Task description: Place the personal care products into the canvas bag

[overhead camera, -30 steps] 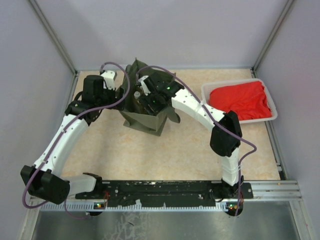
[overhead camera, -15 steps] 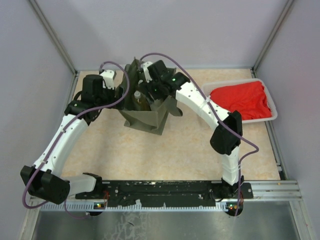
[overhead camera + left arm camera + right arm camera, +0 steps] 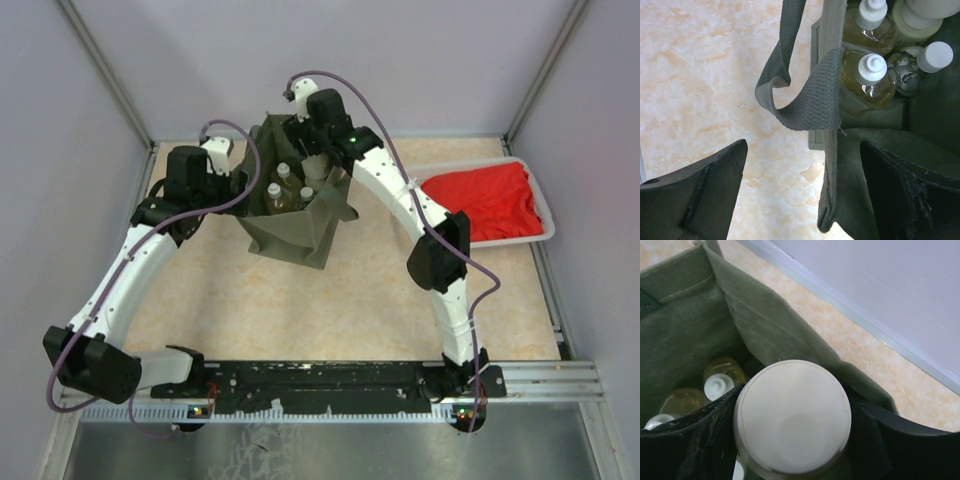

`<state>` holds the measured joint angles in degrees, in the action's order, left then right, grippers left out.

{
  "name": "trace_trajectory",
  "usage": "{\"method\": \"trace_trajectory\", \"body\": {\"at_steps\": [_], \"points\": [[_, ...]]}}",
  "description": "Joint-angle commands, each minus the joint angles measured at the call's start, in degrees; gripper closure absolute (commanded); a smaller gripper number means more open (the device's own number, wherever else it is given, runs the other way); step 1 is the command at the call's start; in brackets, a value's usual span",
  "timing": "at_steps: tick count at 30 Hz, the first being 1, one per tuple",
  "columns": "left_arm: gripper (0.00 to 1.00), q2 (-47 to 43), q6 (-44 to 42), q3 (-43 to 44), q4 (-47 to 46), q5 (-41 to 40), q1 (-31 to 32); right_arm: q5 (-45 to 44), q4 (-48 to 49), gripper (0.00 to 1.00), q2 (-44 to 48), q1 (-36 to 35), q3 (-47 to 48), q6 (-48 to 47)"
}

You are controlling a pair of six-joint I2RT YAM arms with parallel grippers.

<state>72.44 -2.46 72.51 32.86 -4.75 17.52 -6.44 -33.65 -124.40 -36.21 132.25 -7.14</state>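
Note:
The olive canvas bag (image 3: 292,238) stands open at the table's far middle. Three white-capped bottles (image 3: 274,190) show inside it. In the left wrist view these are two amber bottles (image 3: 866,80), a silvery one (image 3: 910,75) and a pale one (image 3: 924,17). My right gripper (image 3: 792,432) is shut on a cream-capped bottle (image 3: 792,412) at the bag's far rim (image 3: 770,327), above two amber bottles (image 3: 722,376). My left gripper (image 3: 802,165) is open. It straddles the bag's left wall (image 3: 835,180), below a handle (image 3: 810,102).
A white tray (image 3: 415,180) holding a red cloth (image 3: 485,200) sits at the far right, near the right arm's elbow. Grey walls close in the table at the left, back and right. The arm bases and a black rail (image 3: 330,378) line the near edge.
My right wrist has risen and swung toward the bag's far side with the bottle still between its fingers, uncovering the bottles inside. The left arm has stayed in place.

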Motion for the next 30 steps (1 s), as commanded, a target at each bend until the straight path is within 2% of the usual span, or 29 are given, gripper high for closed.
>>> {"method": "trace_trajectory", "body": {"at_steps": [1, 9, 21, 30], "points": [[0.0, 0.66, -0.78, 1.78, -0.35, -0.47, -0.2, -1.96, 11.26, 1.0, -0.02, 0.09, -3.89, -3.17], [0.0, 1.07, -0.71, 2.09, -0.45, -0.61, -0.2, -1.23, 13.92, 1.0, 0.9, 0.08, -8.0, -3.53], [0.0, 1.32, -0.49, 2.27, -0.69, -0.25, -0.2, 10.12, 18.1, 1.0, 4.97, -1.79, -8.9, 0.98], [0.0, 1.34, -0.19, 1.82, -1.22, 0.26, -0.2, 16.31, 24.42, 1.0, 11.3, -5.76, -16.49, 2.75]]}}
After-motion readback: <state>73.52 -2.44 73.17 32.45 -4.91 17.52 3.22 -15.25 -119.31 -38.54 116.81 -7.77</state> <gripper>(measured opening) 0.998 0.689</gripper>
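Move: The right hand holds the white bottle inside the canvas bag's far right part and goes for the place taken by the far amber bottle, whose middle is some 6 cm to its left, 3 cm back and 12 cm below. The near amber bottle stands about 8 cm left and 8 cm back, the clear bottle 1 cm left and 10 cm back, the green bottle 2 cm right and 6 cm back, all about as low. From the left hand the far amber bottle lies roughly 7 cm ahead and 9 cm right. Keeping its grip on the white bottle, the right hand works it about 5 cm left across the bag at nearly constant height, easing 1.5 cm forward at first and then drawing back some 4 cm towards the amber bottles. The wrist turns about 10 degrees counter-clockwise and its fingers lift slightly, the white bottle coming in between the amber bottles and the green one and pushing the amber pair aside. ##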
